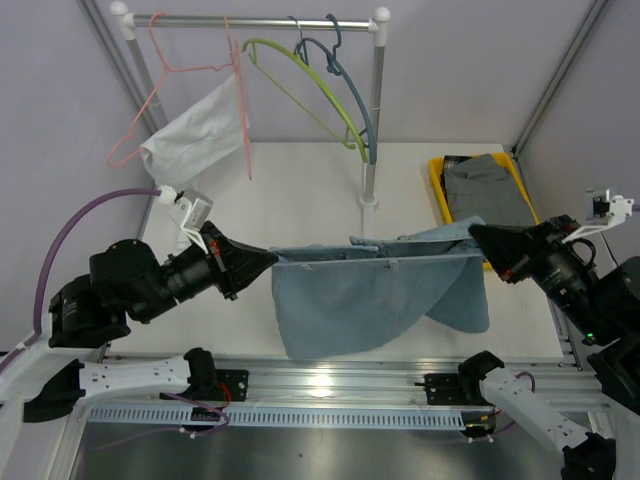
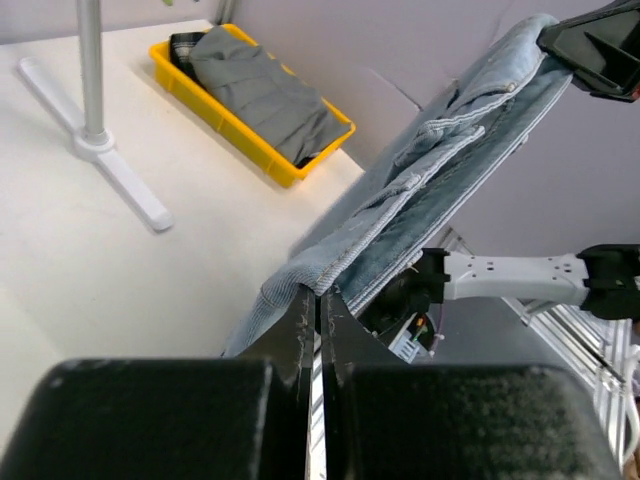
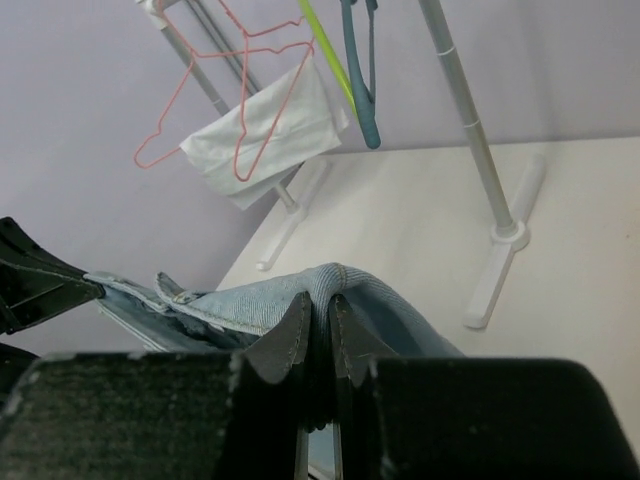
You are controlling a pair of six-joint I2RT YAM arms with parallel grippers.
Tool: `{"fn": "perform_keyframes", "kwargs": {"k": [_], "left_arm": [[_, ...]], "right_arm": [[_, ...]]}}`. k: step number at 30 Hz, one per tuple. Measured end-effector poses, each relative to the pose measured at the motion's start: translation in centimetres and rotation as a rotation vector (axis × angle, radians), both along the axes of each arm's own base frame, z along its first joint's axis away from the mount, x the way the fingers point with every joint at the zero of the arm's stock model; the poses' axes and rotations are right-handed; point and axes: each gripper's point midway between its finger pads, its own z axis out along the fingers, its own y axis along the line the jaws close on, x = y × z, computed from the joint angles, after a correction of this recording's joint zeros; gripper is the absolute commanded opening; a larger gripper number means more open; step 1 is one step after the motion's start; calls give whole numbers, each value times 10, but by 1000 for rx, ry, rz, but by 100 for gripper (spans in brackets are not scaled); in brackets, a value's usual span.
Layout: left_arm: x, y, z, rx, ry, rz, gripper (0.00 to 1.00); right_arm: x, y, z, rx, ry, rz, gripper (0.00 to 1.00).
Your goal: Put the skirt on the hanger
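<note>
A blue denim skirt (image 1: pixel 370 290) hangs stretched by its waistband between both grippers, above the table's near half. My left gripper (image 1: pixel 272 258) is shut on the waistband's left end (image 2: pixel 340 255), and my right gripper (image 1: pixel 475 232) is shut on the right end (image 3: pixel 345 280). The skirt's body droops below the waistband and part of it folds under on the right. On the rack at the back hang a pink hanger (image 1: pixel 185 70) with a white cloth (image 1: pixel 195 135), a green hanger (image 1: pixel 300 70) and a blue hanger (image 1: pixel 350 85). The skirt touches none of them.
The rack's upright pole (image 1: pixel 375 110) and its white foot (image 1: pixel 368 200) stand just behind the skirt. A yellow bin (image 1: pixel 437 185) holding a grey garment (image 1: pixel 485 190) sits at the table's right edge, close behind the right gripper. Purple walls enclose the table.
</note>
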Motion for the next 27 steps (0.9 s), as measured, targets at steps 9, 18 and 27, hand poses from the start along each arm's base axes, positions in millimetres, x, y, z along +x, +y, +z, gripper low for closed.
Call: {"fn": "perform_keyframes", "kwargs": {"k": [9, 18, 27], "left_arm": [[93, 21, -43, 185, 74, 327, 0], [216, 29, -194, 322, 431, 354, 0], [237, 30, -200, 237, 439, 288, 0]], "right_arm": [[106, 36, -80, -156, 256, -78, 0], [214, 60, -267, -281, 672, -101, 0], [237, 66, -275, -181, 664, -109, 0]]}}
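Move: Both hands already hold the denim skirt up by its waistband corners. The open table spot for laying it lies about 18 cm ahead, 10 cm right and 40 cm below the left hand; from the right hand, roughly 15 cm ahead, 19 cm left and 44 cm down. The rack's right foot stands some 22 cm beyond that spot and 10 cm to its right; the yellow basket is about 33 cm ahead and 22 cm right of the right hand. Keeping their pinch on the two waistband corners, both hands fling the skirt forward and down over the open table, about 24 cm out, the left sinking some 20 cm and the right nearly 30, then ease to a stop. The right also drifts left; its fingers tip down roughly 40 degrees, the left's tip down less while turning counter-clockwise. ##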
